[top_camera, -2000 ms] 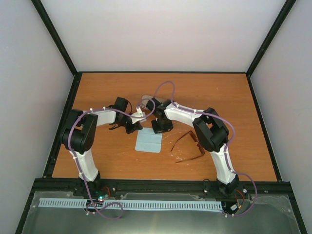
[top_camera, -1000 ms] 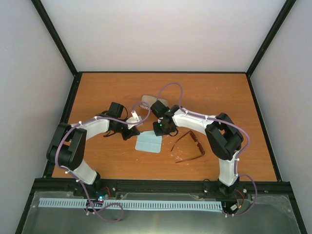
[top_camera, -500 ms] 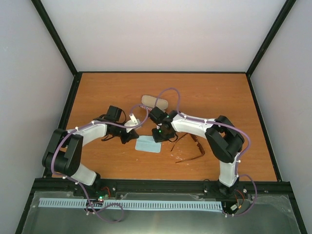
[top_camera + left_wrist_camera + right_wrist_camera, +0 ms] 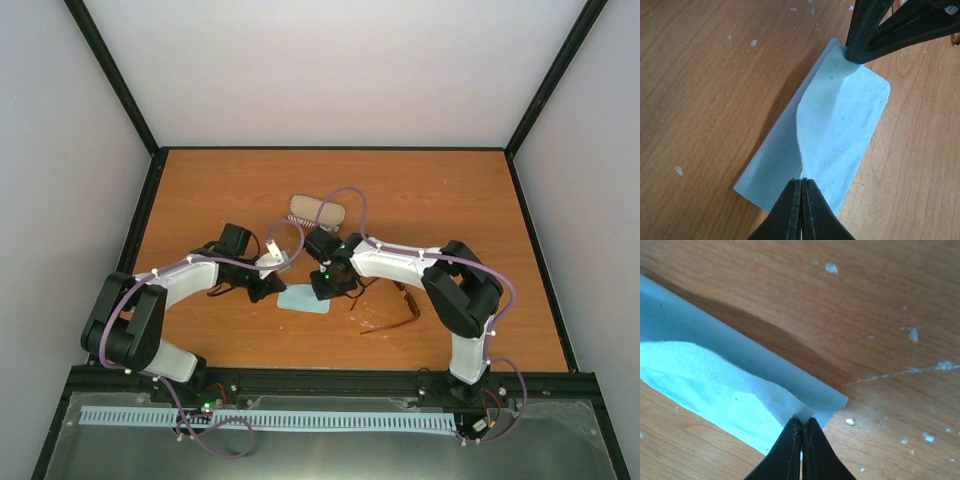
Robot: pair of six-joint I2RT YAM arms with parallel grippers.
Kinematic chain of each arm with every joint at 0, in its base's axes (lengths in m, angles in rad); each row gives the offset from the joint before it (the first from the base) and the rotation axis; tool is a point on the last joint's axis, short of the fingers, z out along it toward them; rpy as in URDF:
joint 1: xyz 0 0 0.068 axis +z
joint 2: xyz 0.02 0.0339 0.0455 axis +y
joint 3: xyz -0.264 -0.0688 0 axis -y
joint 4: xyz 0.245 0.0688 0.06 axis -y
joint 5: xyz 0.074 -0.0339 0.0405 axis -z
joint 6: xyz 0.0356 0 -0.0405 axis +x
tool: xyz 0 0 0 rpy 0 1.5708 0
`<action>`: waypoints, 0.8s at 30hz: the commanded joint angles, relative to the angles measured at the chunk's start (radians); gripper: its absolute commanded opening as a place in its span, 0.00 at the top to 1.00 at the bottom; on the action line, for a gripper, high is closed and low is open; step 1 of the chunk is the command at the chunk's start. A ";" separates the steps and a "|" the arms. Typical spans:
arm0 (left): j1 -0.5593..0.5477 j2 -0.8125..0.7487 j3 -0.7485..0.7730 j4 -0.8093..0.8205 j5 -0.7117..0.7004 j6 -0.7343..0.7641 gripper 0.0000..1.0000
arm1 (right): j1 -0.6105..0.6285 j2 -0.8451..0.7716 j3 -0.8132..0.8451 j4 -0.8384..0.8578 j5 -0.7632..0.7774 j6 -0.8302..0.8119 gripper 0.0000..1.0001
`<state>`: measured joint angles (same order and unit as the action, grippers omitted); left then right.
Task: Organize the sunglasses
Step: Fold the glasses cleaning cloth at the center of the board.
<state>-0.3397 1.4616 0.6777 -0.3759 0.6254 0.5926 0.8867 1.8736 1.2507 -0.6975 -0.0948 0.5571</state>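
The sunglasses point(image 4: 395, 300), thin reddish-brown with open temple arms, lie on the table right of the cloth; the right arm covers part of them. The light blue cloth point(image 4: 304, 299) lies folded over on itself between both grippers. My left gripper point(image 4: 272, 290) is shut on the cloth's left corner point(image 4: 802, 179). My right gripper point(image 4: 334, 287) is shut on its right corner point(image 4: 802, 417). In the left wrist view the right gripper's fingers point(image 4: 865, 35) pinch the cloth's far end. The upper layer point(image 4: 840, 125) lies over the lower one.
The tan oblong case point(image 4: 316, 211) lies behind the grippers toward the table's middle back. A black frame rail point(image 4: 330, 382) runs along the near edge. White specks point(image 4: 831, 268) dot the wooden table point(image 4: 200, 190).
Both grippers have moved toward the near edge, drawing the cloth's far edge over onto itself. The cloth now looks narrower. The case, partly hidden before, is in fuller view.
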 commanded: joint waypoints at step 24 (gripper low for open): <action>-0.025 -0.110 -0.037 -0.045 -0.053 -0.034 0.73 | 0.037 -0.132 -0.069 -0.031 0.027 0.046 0.95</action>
<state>-0.3557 1.3582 0.6266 -0.4431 0.6132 0.5896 0.9134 1.8099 1.1778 -0.7006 -0.1299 0.5777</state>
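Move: Both closed grippers hold the partly turned-back cleaning cloth at its two ends. Its middle lies about 4 cm right of the left hand and 4 cm left of the right hand, some 1 cm back and 2 cm below each. From the right hand, the sunglasses lie roughly 14 cm to the right and 1 cm back; the glasses case stands about 18 cm ahead and 1 cm left, near hand height. Draw both grippers back together about 2.5 cm, towards the cloth's near edge, sinking slightly at first to lay the flap down. Open the left fingers from the start to about a third, letting go of the cloth; keep the right fingers almost shut as they come free, then lift both hands about 1 cm. ##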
